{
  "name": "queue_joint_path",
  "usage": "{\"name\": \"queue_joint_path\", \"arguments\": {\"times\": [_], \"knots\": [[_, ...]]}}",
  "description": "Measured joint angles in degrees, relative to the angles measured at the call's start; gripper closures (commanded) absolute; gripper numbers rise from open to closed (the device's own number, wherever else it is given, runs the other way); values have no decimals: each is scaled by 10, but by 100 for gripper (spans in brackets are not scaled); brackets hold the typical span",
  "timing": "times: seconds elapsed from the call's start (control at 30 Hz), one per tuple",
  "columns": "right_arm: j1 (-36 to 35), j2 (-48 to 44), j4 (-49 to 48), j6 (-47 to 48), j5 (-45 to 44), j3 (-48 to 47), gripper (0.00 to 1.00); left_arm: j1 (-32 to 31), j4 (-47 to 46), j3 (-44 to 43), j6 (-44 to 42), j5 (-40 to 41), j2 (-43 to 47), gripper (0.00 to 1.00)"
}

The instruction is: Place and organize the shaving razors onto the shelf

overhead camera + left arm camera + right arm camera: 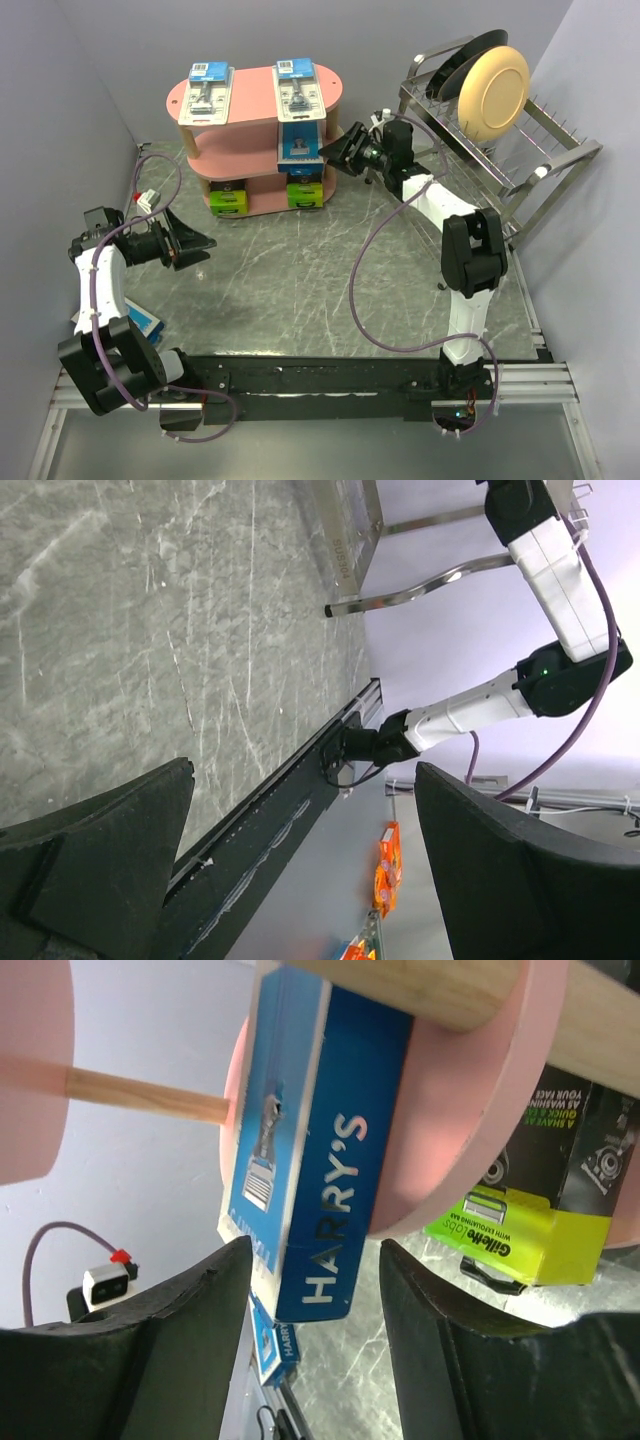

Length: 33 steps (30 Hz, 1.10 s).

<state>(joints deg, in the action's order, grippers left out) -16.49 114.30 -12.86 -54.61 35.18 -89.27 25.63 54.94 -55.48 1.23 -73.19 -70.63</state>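
The pink shelf (255,95) stands at the back. Two clear blister razor packs (210,88) (298,88) lie on its top board. Two black and lime-green boxes (228,198) (305,191) sit on the bottom tier. A blue pack (299,148) (310,1160) lies flat on the middle board (470,1090), one end between the fingers of my open right gripper (336,150) (315,1250), with a gap on each side. Another blue pack (150,322) (275,1340) lies on the table by the left arm's base. My left gripper (195,243) (300,780) hovers open and empty over the left of the table.
A silver wire dish rack (520,160) with a cream plate (495,90) and a dark one stands at the back right, just behind the right arm. A small white connector (148,197) with a purple cable sits on my left wrist, left of the shelf. Grey walls close in both sides.
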Motion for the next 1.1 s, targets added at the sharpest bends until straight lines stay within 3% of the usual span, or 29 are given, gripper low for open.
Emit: {"name": "queue_joint_path", "arguments": {"times": [0.37, 0.47, 0.57, 0.6, 0.7, 0.9, 1.1], "knots": [[6, -37, 6, 11, -12, 34, 39, 2, -31, 5, 55, 54, 0, 4], [2, -62, 1, 17, -11, 54, 52, 2, -37, 11, 66, 69, 0, 3], [-9, -88, 0, 21, -11, 65, 72, 2, -42, 12, 75, 78, 0, 4], [-14, -95, 0, 21, -10, 67, 83, 2, -45, 12, 77, 81, -1, 4], [-27, -105, -2, 19, -9, 73, 99, 2, -50, 12, 86, 96, -1, 3], [-45, -102, 14, 17, -16, 81, 100, 19, -62, 15, 116, 226, 1, 4], [-46, -92, 18, 12, -30, 80, 100, 108, -58, 8, 145, 396, 3, 3]]}}
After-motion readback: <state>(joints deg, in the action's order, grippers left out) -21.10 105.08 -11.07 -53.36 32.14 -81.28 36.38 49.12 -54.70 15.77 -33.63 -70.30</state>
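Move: The Harry's box still on the table lies about 19 cm to the left hand's left, 12 cm back and 20 cm below. For the right hand, the middle of the Harry's box on the middle shelf is roughly 6 cm ahead, 7 cm to the left and level. Counted from the right hand, the Gillette box on the shelf below is some 5 cm ahead, 7 left and 13 lower, and the razor pack on the top board 7 ahead, 8 left and 12 higher. Back by about 5 cm from the near right corner of the shelved Harry's box goes the right hand, after a tiny forward nudge; it arcs up some 4 cm and half down again, its half-open fingers shutting on nothing. The left hand, wide open, first sinks slowly, then sweeps left about 12 cm and down 8 towards the box on the table, turning counter-clockwise and tipping down. ##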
